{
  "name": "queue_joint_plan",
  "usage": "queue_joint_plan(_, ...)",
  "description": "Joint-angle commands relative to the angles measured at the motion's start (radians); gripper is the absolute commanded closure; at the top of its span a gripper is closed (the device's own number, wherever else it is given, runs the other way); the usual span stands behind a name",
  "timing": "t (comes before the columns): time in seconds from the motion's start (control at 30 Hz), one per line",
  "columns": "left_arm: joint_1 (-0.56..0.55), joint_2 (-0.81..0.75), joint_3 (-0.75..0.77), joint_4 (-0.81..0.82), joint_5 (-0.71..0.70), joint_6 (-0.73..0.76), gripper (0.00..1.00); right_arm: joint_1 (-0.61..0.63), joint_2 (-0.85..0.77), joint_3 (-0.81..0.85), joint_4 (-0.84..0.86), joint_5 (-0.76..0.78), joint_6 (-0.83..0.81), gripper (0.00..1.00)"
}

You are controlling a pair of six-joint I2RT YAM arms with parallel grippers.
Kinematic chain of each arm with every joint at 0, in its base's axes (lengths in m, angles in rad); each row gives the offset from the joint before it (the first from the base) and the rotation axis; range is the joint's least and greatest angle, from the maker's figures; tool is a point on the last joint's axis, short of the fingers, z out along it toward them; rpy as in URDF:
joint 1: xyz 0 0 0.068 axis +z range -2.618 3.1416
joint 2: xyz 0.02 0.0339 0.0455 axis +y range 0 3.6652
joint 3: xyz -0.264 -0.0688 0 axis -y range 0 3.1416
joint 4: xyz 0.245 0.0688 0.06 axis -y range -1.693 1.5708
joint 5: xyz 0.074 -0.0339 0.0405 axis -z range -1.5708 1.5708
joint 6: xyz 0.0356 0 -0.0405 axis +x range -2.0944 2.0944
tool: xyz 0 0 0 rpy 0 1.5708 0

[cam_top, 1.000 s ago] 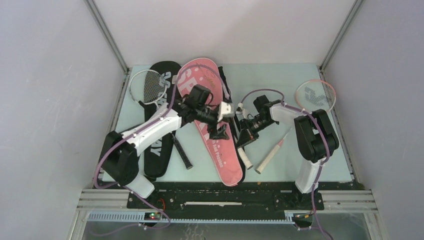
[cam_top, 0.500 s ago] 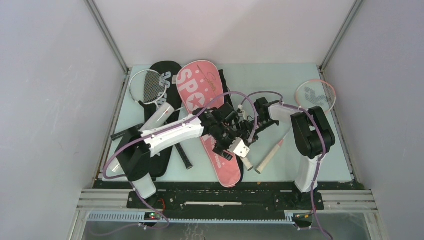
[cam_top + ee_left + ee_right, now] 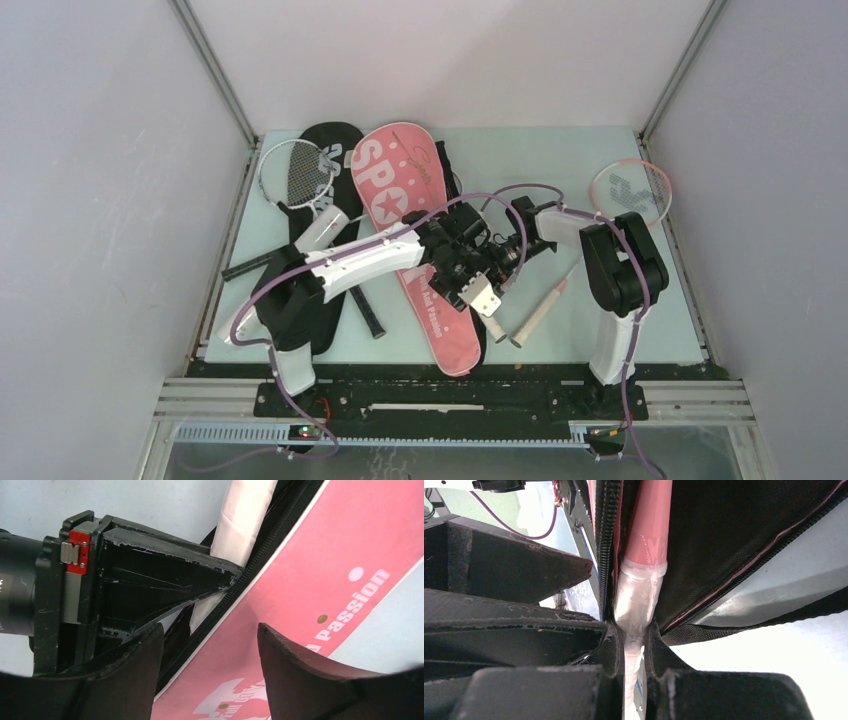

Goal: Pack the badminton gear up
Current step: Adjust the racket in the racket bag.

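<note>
The pink SPORT cover [image 3: 395, 180] lies lengthwise mid-table. A white racket handle [image 3: 492, 325] sticks out of its near end. In the right wrist view my right gripper [image 3: 634, 632] is shut on that handle [image 3: 636, 595], which runs in past the cover's zipper edge [image 3: 606, 530]. My left gripper [image 3: 209, 630] hangs open just above the pink cover [image 3: 325, 580], close beside the right gripper [image 3: 497, 262], with nothing between its fingers. The white-framed racket [image 3: 297, 172] rests on the black cover [image 3: 325, 140], with the white tube [image 3: 325, 228] beside it. The pink-framed racket [image 3: 630, 188] lies at the far right.
The pink cover's black strap [image 3: 447, 165] trails along its right side. A black racket handle [image 3: 365, 312] lies just right of the black cover's near end. Enclosure walls close in the table on three sides, and a metal rail [image 3: 450, 405] runs along the front.
My left arm has turned and come down a little beside the right gripper, and its jaws have narrowed slightly. The right gripper has kept its hold.
</note>
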Motion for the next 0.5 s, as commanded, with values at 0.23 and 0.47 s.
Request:
queue_joint_plan(0.23,-0.026,0.069,0.083,-0.125,-0.129,0.212,0.33,0.002,0.001,0.041,0.018,-0.036,-0.058,1.0)
queue_joint_plan(0.47,-0.038,0.082,0.121,-0.145,-0.132,0.208,0.52,0.004,0.004,0.04,0.016,-0.029,-0.059,1.0)
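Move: The pink bag's open zipper edge lies right under the left hand, about 3 cm down between its parted fingers. The held racket's handle is roughly 4 cm to the right and 3 cm back of that hand, the spare pink racket's handle some 18 cm right and 7 cm back. From the right hand, that edge is about 3 cm ahead and 2 cm left, nearly level. Left hand sinks about 2 cm onto the bag's zipper edge, narrowing its fingers; right keeps pinching the racket. ##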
